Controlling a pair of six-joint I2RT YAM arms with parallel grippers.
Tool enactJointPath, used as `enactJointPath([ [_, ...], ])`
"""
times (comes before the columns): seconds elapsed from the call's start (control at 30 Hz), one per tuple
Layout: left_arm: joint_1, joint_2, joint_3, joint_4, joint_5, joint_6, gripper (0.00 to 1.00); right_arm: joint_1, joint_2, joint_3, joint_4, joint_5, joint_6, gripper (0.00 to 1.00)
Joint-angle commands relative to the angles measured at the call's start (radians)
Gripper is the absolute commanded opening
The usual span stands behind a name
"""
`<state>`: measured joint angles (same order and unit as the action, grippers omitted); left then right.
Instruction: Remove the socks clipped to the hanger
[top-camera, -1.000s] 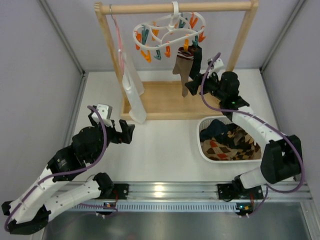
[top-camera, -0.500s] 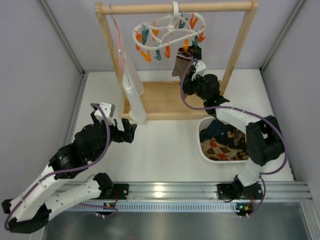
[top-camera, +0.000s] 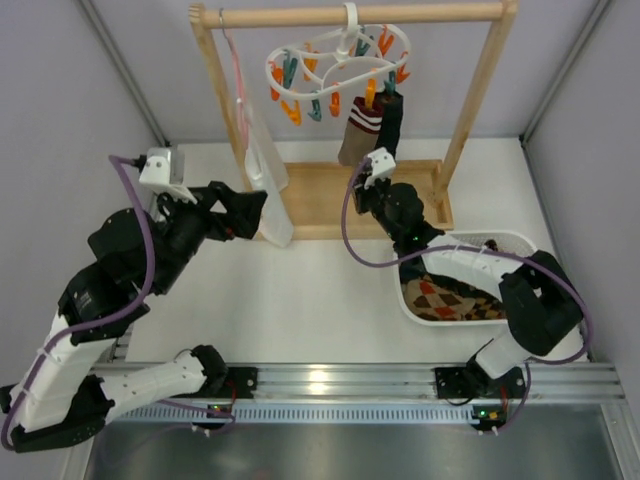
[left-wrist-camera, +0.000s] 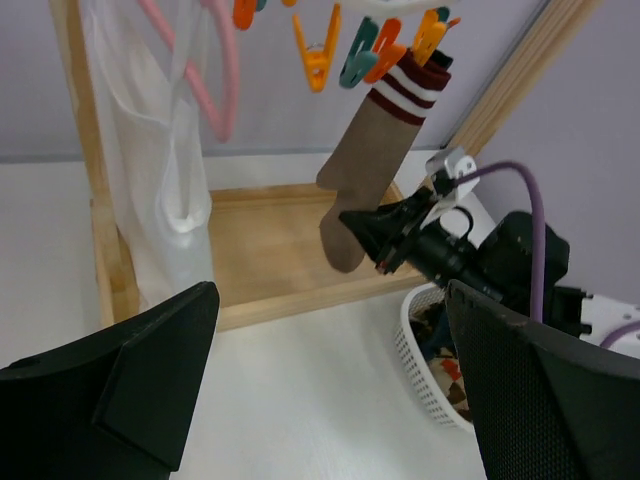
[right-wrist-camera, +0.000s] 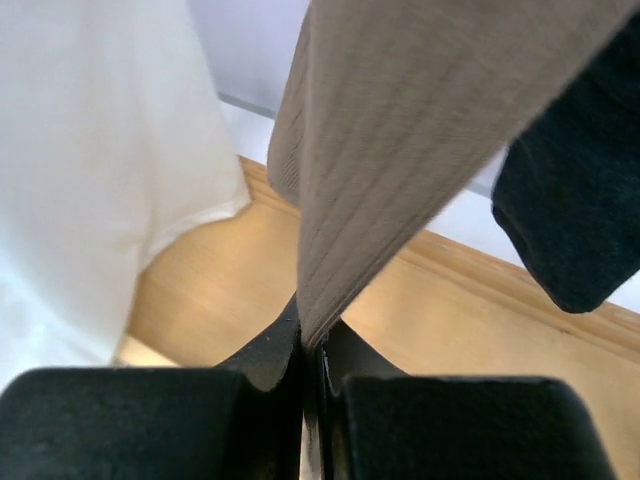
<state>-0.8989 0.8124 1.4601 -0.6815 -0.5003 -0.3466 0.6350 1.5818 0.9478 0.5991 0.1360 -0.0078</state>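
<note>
The white hanger with orange and teal pegs hangs from the wooden rail. Two socks are clipped to it: a taupe sock with a striped cuff and a dark sock beside it on the right. My right gripper is shut on the taupe sock's lower end, the fabric pinched between its fingers. The dark sock hangs free to the right. My left gripper is held open in mid-air left of the rack, nothing between its fingers, facing the taupe sock.
A long white cloth on a thin pink hanger hangs at the rack's left post. The wooden rack stands on a wooden tray base. A white basket holding patterned socks sits at the right.
My right gripper came in from the right to the taupe sock's lower end and shut on it. My left arm rose and moved back toward the rack, still open.
</note>
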Motion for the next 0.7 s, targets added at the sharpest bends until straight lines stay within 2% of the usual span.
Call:
enactJointPath([
  [0.0, 0.0, 0.132, 0.147, 0.014, 0.043, -0.017, 0.98, 0.11, -0.109, -0.032, 0.1, 0.201, -0.098, 0.0],
  [0.13, -0.003, 0.286, 0.311, -0.033, 0.042, -0.014, 0.98, 0.23, -0.137, -0.043, 0.088, 0.333, -0.149, 0.0],
  [0.23, -0.031, 0.402, 0.477, -0.062, -0.035, 0.012, 0.98, 0.299, -0.137, -0.034, 0.076, 0.387, -0.172, 0.0],
  [0.27, -0.064, 0.46, 0.508, -0.072, -0.07, 0.026, 0.98, 0.313, -0.134, -0.029, 0.062, 0.386, -0.163, 0.0],
  [0.4, -0.178, 0.626, 0.693, -0.098, -0.382, 0.141, 0.98, 0.385, -0.082, 0.025, 0.039, 0.433, -0.213, 0.0],
  [0.47, -0.221, 0.683, 0.796, -0.098, -0.451, 0.213, 0.98, 0.429, -0.037, 0.072, 0.036, 0.464, -0.257, 0.0],
  [0.6, -0.222, 0.874, 0.957, -0.093, -0.605, 0.404, 0.98, 0.476, 0.033, 0.172, -0.004, 0.485, -0.287, 0.0],
  [0.67, -0.221, 0.936, 1.054, -0.09, -0.644, 0.449, 0.99, 0.488, 0.063, 0.2, -0.012, 0.494, -0.285, 0.0],
])
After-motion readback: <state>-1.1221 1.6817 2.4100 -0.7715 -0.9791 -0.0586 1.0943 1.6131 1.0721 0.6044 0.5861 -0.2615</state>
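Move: The left hand is open and empty. The yellow clip gripping the gray sock's cuff hangs about 23 cm ahead of it and 22 cm to its right, at nearly its own height. The dark sock hangs some 5 cm right of that clip and a little farther out; the white cloth is about 20 cm straight ahead of the hand and 20 cm lower. From the right hand, already pinching the sock near its toe, the clip is roughly 7 cm ahead, 3 cm right and 20 cm up. With fingers wide open, the left hand swings right, forward and up by about 18 cm towards the yellow clip, its left side rolling up and its fingertips turning some 15 degrees counter-clockwise near the end so that they face the clip more squarely. Meanwhile the right hand keeps its shut pinch on the gray sock's toe end and draws it back and to the left by roughly 15 cm, rising slightly at first and tipping its fingers up about 10 degrees, which brings the clipped cuff round in front of the arriving left hand. ##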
